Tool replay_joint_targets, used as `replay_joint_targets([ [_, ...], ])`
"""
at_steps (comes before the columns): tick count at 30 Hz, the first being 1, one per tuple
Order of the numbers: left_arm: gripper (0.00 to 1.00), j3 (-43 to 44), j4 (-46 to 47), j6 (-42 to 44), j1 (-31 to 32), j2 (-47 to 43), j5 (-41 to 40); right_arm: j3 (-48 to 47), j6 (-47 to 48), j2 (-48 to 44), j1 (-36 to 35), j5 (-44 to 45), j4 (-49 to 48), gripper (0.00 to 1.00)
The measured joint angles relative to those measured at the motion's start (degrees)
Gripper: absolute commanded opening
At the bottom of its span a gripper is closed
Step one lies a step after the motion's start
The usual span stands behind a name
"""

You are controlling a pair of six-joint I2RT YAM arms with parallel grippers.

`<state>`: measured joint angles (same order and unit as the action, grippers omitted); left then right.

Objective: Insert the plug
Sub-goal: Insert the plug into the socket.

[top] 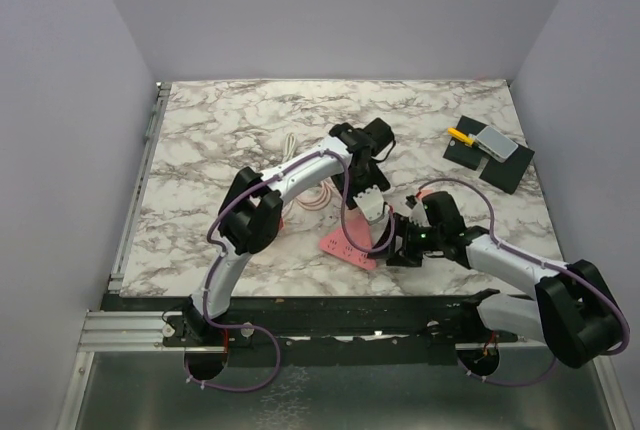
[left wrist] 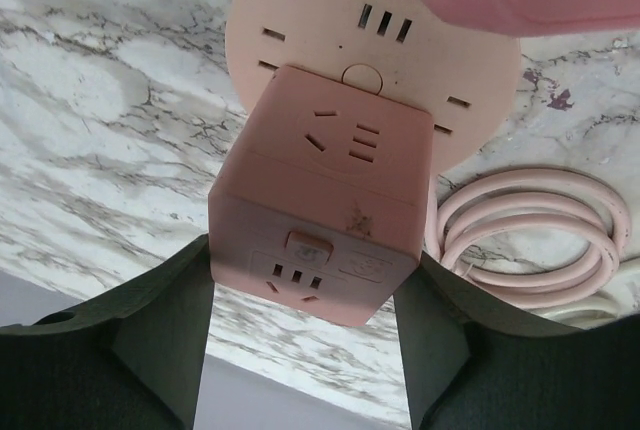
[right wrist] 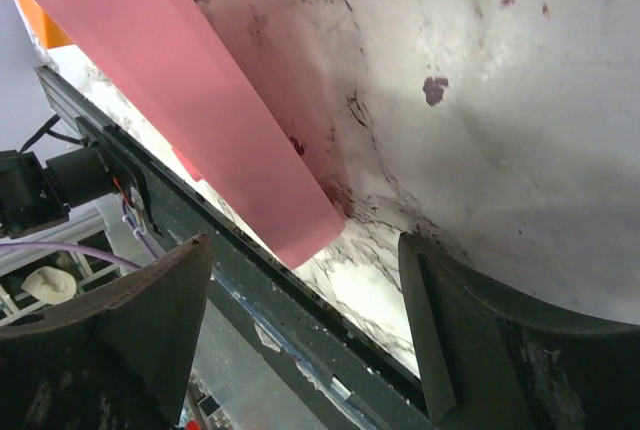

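Observation:
A pink cube-shaped plug with socket slots on its faces sits between my left gripper's dark fingers, which press on its two sides. Right in front of it lies a round pink socket plate. From above, the left gripper points down behind the flat pink socket board at the table's front middle. My right gripper stands open at that board's right end. In the right wrist view the pink board ends just ahead of the empty gripper.
A coiled pink cable lies beside the plate, left of the board from above. A dark pad with a grey block and a yellow piece sits back right. The black front rail runs under the right gripper.

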<state>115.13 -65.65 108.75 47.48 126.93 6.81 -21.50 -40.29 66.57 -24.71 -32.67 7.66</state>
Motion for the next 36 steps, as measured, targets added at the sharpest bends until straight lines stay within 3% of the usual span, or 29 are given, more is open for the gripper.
replay_joint_targets([
  [3,0.69,-0.76,2.49,-5.31,-0.66,-0.46,0.0,-0.24,0.48,1.36,-0.39,-0.22,-1.99,0.8],
  [4,0.87,-0.72,3.32,-7.26,-0.94,-0.46,0.0,-0.61,0.72,1.99,-0.7,-0.17,-2.23,0.79],
  [5,0.97,-0.68,3.96,-8.81,-1.25,-0.46,0.0,-1.01,0.85,2.75,-1.11,-0.15,-2.54,0.79],
  [6,0.99,-0.48,4.46,-10.45,-1.64,-0.46,0.02,-1.49,0.9,3.65,-1.6,0.0,-2.86,0.8],
  [11,0.99,-1.44,6.99,-16.59,-3.5,-1.4,0.24,-4.44,0.85,6.54,-7.48,4.24,-3.15,0.78],
  [17,0.99,-4.61,8.13,-22.73,-5.95,-7.28,2.69,-7.32,0.9,6.73,-9.88,12.02,1.97,0.67],
  [21,0.99,-17.75,10.29,-23.15,-8.09,-18.88,5.31,-9.35,0.79,6.38,-9.88,18.12,7.76,0.58],
  [27,0.99,-44.19,12.35,-19.78,-8.61,-33.46,6.95,-11.32,-0.42,4.98,-10.12,23.28,13.03,0.57],
  [36,0.95,-52.09,20.65,-21.27,-5.31,-32.02,10.16,-13.14,-0.61,2.86,-10.1,30.36,19.12,0.55],
])
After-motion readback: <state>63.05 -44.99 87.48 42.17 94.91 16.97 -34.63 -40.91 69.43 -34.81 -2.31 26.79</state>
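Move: The left hand still holds the pink cube, its middle about 2 cm below the pads; the round socket's middle lies some 4 cm back, straight below in the sideways sense, and 7 cm down. From that hand the pink triangle is 14 cm back and 3 left, the pink coil 4 back and 9 left, both about 8 lower. From the right hand the triangle's middle is 4 cm ahead, 7 left and 2 below; the round socket 13 ahead, 4 left. Twisting counter-clockwise as it edges 3 cm forward, the left hand opens off the cube, rises about 5 cm, then sweeps left and back past the socket and sinks, wide open, beside the triangle's left corner, easing right at the end. The right hand goes left 3 cm, then closes on the triangle's near right corner, tilting its fingers some 25 degrees more downward, and drags it about 6 cm right. ##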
